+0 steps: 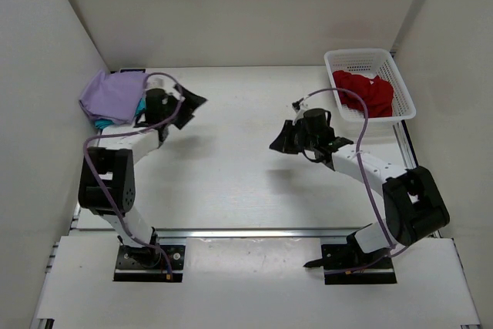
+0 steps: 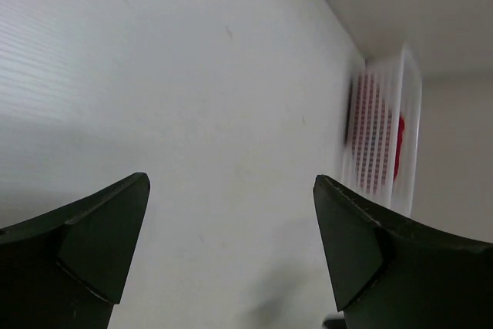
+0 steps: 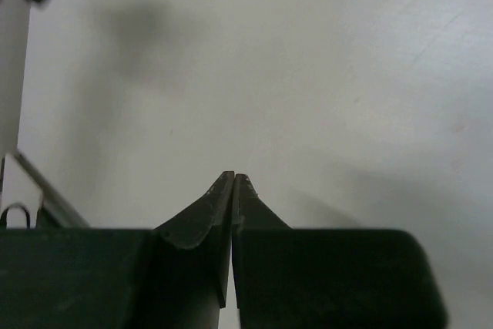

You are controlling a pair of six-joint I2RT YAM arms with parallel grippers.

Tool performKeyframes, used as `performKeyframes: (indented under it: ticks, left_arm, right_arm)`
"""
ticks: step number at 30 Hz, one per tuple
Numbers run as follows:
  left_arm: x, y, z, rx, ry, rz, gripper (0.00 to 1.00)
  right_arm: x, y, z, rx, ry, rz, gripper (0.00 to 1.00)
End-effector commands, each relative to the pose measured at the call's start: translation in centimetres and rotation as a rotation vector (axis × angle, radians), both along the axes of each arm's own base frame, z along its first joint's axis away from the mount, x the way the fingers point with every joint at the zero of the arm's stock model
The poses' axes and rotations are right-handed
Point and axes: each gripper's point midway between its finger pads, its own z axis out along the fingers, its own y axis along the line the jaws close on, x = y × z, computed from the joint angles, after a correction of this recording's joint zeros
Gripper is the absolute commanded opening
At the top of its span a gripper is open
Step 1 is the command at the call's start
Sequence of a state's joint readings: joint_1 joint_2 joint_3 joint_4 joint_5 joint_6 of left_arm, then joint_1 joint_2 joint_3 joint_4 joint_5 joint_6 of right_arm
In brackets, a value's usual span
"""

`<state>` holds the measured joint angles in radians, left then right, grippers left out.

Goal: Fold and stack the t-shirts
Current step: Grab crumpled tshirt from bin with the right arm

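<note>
A lavender t-shirt lies folded at the table's back left, on top of a teal t-shirt whose edge shows beneath it. The red t-shirt lies crumpled in the white mesh basket at the back right. My left gripper hovers open just right of the stack, holding nothing; its two fingers stand wide apart over bare table. My right gripper hangs over the middle of the table, shut with nothing between its fingertips.
White walls close in the table on the left, back and right. The basket shows blurred at the far right of the left wrist view. A metal rail runs along the near edge by the arm bases.
</note>
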<state>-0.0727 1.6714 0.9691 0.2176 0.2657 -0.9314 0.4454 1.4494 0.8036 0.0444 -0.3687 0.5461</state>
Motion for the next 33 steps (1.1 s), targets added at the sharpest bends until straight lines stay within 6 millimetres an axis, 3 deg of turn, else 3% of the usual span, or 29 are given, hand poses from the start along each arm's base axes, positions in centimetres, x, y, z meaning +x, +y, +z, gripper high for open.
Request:
performKeyframes:
  ticks: [1,2,3,4,6,8,9,10,12,13,14,15,17,18,19,20,23,24,26,27,28,29,33]
  left_arm:
    - [-3.6,-9.5,2.5,0.056,-0.100,-0.232,0.99]
    - [-4.2,-10.7,2.5,0.078,-0.112,-0.260,0.99]
    - [-5.7,-13.2,2.6,0.089,-0.125,-0.324,0.99]
    - [-6.5,-14.0,2.4,0.105,-0.126,-0.341,0.99]
    - [-9.4,-17.7,2.4,0.142,-0.153,-0.449,0.99]
    - [-11.6,-19.3,1.8,0.150,-0.151,-0.510,0.98]
    - [-12.9,-20.1,1.4,0.140,-0.155,-0.550,0.99]
    - [-14.1,-20.8,0.9,0.141,-0.150,-0.575,0.99]
    - [-15.8,-21.4,0.0,0.130,-0.140,-0.626,0.99]
    - [-17.1,-21.9,-0.7,0.122,-0.127,-0.662,0.98]
    - [-17.9,-21.9,-1.5,0.130,-0.115,-0.676,0.99]
    - [-18.7,-22.2,-1.7,0.139,-0.119,-0.701,0.99]
    - [-20.3,-22.7,-2.4,0.151,-0.108,-0.740,0.98]
    - [-20.9,-22.8,-2.6,0.155,-0.107,-0.754,0.98]
    - [-21.8,-23.1,-3.1,0.153,-0.099,-0.782,0.99]
    - [-22.3,-23.2,-3.3,0.155,-0.097,-0.794,0.99]
    - [-23.5,-23.2,-3.9,0.156,-0.099,-0.829,0.99]
    - [-23.7,-23.1,-4.6,0.163,-0.087,-0.831,0.98]
    - [-24.4,-23.1,-5.1,0.172,-0.081,-0.849,0.98]
    - [-24.7,-23.1,-5.5,0.171,-0.071,-0.858,0.98]
    - [-24.7,-23.1,-5.6,0.179,-0.070,-0.852,0.99]
    - [-24.6,-23.1,-5.5,0.177,-0.078,-0.849,0.99]
    - [-24.3,-22.7,-5.6,0.184,-0.077,-0.842,0.99]
  right_arm:
    - [6.0,-3.3,3.1,-0.065,-0.126,-0.162,0.00]
    - [7.1,-4.1,3.9,-0.075,-0.141,-0.198,0.00]
    - [8.4,-5.6,4.0,-0.097,-0.149,-0.241,0.00]
    - [10.2,-7.4,4.5,-0.112,-0.170,-0.292,0.00]
    - [11.9,-10.8,4.2,-0.158,-0.147,-0.384,0.00]
    - [14.3,-15.3,4.9,-0.192,-0.157,-0.499,0.00]
    - [15.0,-16.9,4.9,-0.209,-0.147,-0.539,0.00]
    - [15.6,-19.7,4.1,-0.240,-0.131,-0.609,0.00]
    - [17.3,-24.3,4.7,-0.266,-0.125,-0.711,0.01]
    - [17.5,-25.0,3.3,-0.268,-0.078,-0.704,0.01]
    - [18.5,-26.9,2.8,-0.269,-0.055,-0.733,0.00]
    - [19.3,-27.8,3.5,-0.280,-0.055,-0.745,0.02]
    - [20.5,-30.0,1.9,-0.305,-0.015,-0.771,0.08]
    - [21.5,-30.9,2.6,-0.315,-0.028,-0.780,0.13]
    - [21.6,-31.3,1.1,-0.329,0.018,-0.775,0.16]
    - [22.7,-32.2,0.8,-0.342,0.022,-0.783,0.24]
    - [25.3,-33.2,-0.2,-0.373,0.040,-0.760,0.36]
    - [26.4,-33.8,1.4,-0.374,0.000,-0.758,0.39]
    - [27.4,-33.2,-0.6,-0.356,0.047,-0.711,0.41]
    - [28.5,-33.1,0.4,-0.363,0.018,-0.710,0.42]
    - [28.9,-33.0,0.4,-0.370,0.024,-0.706,0.43]
    - [29.1,-32.4,-0.9,-0.375,0.047,-0.685,0.44]
    - [30.4,-30.5,-0.4,-0.357,0.031,-0.641,0.45]
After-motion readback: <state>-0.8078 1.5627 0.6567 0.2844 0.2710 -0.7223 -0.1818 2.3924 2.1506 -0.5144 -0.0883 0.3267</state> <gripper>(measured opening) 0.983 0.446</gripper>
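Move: Over the open table with its fingers shut, the right hand has the red crumpled t-shirt about 28 cm ahead, 36 cm to its right and some 7 cm lower. The shirt lies in the white bin, whose left wall stands roughly 10 cm left of the shirt's middle, level with it, so the way in crosses that wall. From the left hand the red t-shirt is about 62 cm to the right and 11 cm farther out. Swinging right and forward, the right hand travels some 45 cm from the bare table to the bin, rising a little at first, then sinking over the left part of the red t-shirt. It turns about 40 degrees clockwise, and its shut fingers open to nearly half on the way in. The left hand, fingers still wide open, sweeps right, then back and slightly down, away from the folded stack, turning clockwise. ##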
